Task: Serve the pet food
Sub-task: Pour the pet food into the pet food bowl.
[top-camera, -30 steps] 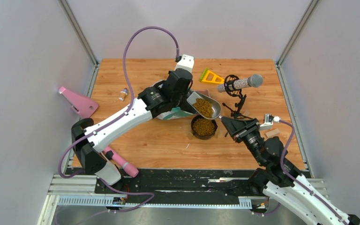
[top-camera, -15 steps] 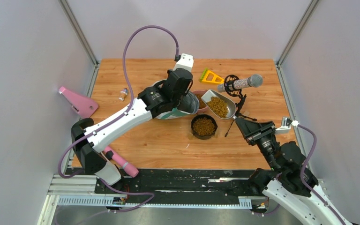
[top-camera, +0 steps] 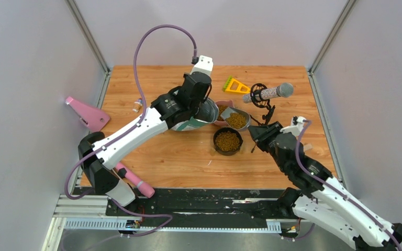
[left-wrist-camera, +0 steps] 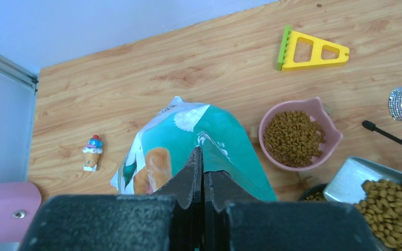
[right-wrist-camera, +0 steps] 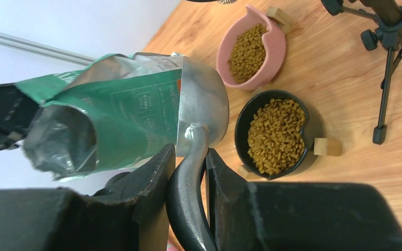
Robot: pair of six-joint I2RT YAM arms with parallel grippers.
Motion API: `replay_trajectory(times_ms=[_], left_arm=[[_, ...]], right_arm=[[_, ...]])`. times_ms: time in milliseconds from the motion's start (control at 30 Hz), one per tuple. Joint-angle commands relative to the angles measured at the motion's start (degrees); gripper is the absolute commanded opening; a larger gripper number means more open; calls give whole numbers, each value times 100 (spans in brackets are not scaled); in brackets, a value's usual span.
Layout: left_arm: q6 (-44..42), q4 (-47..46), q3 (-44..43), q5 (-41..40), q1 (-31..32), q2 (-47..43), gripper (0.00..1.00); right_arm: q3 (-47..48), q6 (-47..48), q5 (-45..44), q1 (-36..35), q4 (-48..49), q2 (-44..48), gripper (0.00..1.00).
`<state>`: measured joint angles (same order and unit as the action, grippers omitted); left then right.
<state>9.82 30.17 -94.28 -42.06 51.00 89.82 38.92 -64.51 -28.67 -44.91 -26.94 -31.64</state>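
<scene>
The pet food fills a grey metal scoop (top-camera: 235, 119), a pink bowl (top-camera: 219, 107) and a black bowl (top-camera: 227, 141). My right gripper (right-wrist-camera: 191, 154) is shut on the scoop's dark handle (right-wrist-camera: 188, 193). The loaded scoop hangs just right of the pink bowl and behind the black one. In the right wrist view the scoop's bowl (right-wrist-camera: 204, 104) overlaps the far end of the teal and white bag (right-wrist-camera: 131, 120). My left gripper (left-wrist-camera: 203, 162) is shut on the bag (left-wrist-camera: 225, 136), holding its top edge up. Kibble (left-wrist-camera: 294, 138) shows in the pink bowl and in the scoop (left-wrist-camera: 392, 209).
A glittery microphone (top-camera: 269, 93) on a black tripod (right-wrist-camera: 384, 78) stands just right of the bowls. A yellow triangle toy (top-camera: 235, 85) lies behind them. A small ice-cream figure (left-wrist-camera: 91, 152) sits left of the bag. Pink objects (top-camera: 86, 113) lie at the left edge.
The right arm swung the loaded scoop from over the black bowl out to the right, then back toward the pink bowl and bag. The left arm shifted the bag slightly.
</scene>
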Motion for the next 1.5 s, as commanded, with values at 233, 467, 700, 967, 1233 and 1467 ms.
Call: replay_trajectory(times_ms=[233,467,700,967,1233,1467], left_arm=[[-18,-744,-344,-56,-112,-444,0],[-9,-710,-250,-65,-118,-523,0],[-15,-711,-186,-56,-124,-575,0],[-7,-719,-139,-91,-131,-595,0],[5,-743,-111,-79,-146,-607,0],[35,-733,-102,-74,-144,-622,0]], right_arm=[[468,487,-544,277,1631,-1362,0],[590,652,-50,781,2026,-2072,0],[828,1027,56,973,2105,-2599,0],[1040,1463,85,975,1975,-2953,0],[1317,1888,87,976,1755,-3201,0],[1635,2207,132,980,1498,-3533,0]])
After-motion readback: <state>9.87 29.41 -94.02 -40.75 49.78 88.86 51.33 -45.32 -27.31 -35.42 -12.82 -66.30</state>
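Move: The right hand keeps the loaded scoop; the pink bowl it is bound for lies about 11 cm ahead, 12 cm left and 18 cm below. The black bowl sits some 10 cm left and 2 cm back, also on the table, and the microphone mount stands about 15 cm ahead, 1 cm right and 3 cm lower. From the left hand, the pink bowl is roughly 3 cm ahead, 11 cm right and 27 cm below. Right hand carries the scoop forward some 11 cm, sinking slightly, rolling its left side down 20 degrees over the pink bowl. ##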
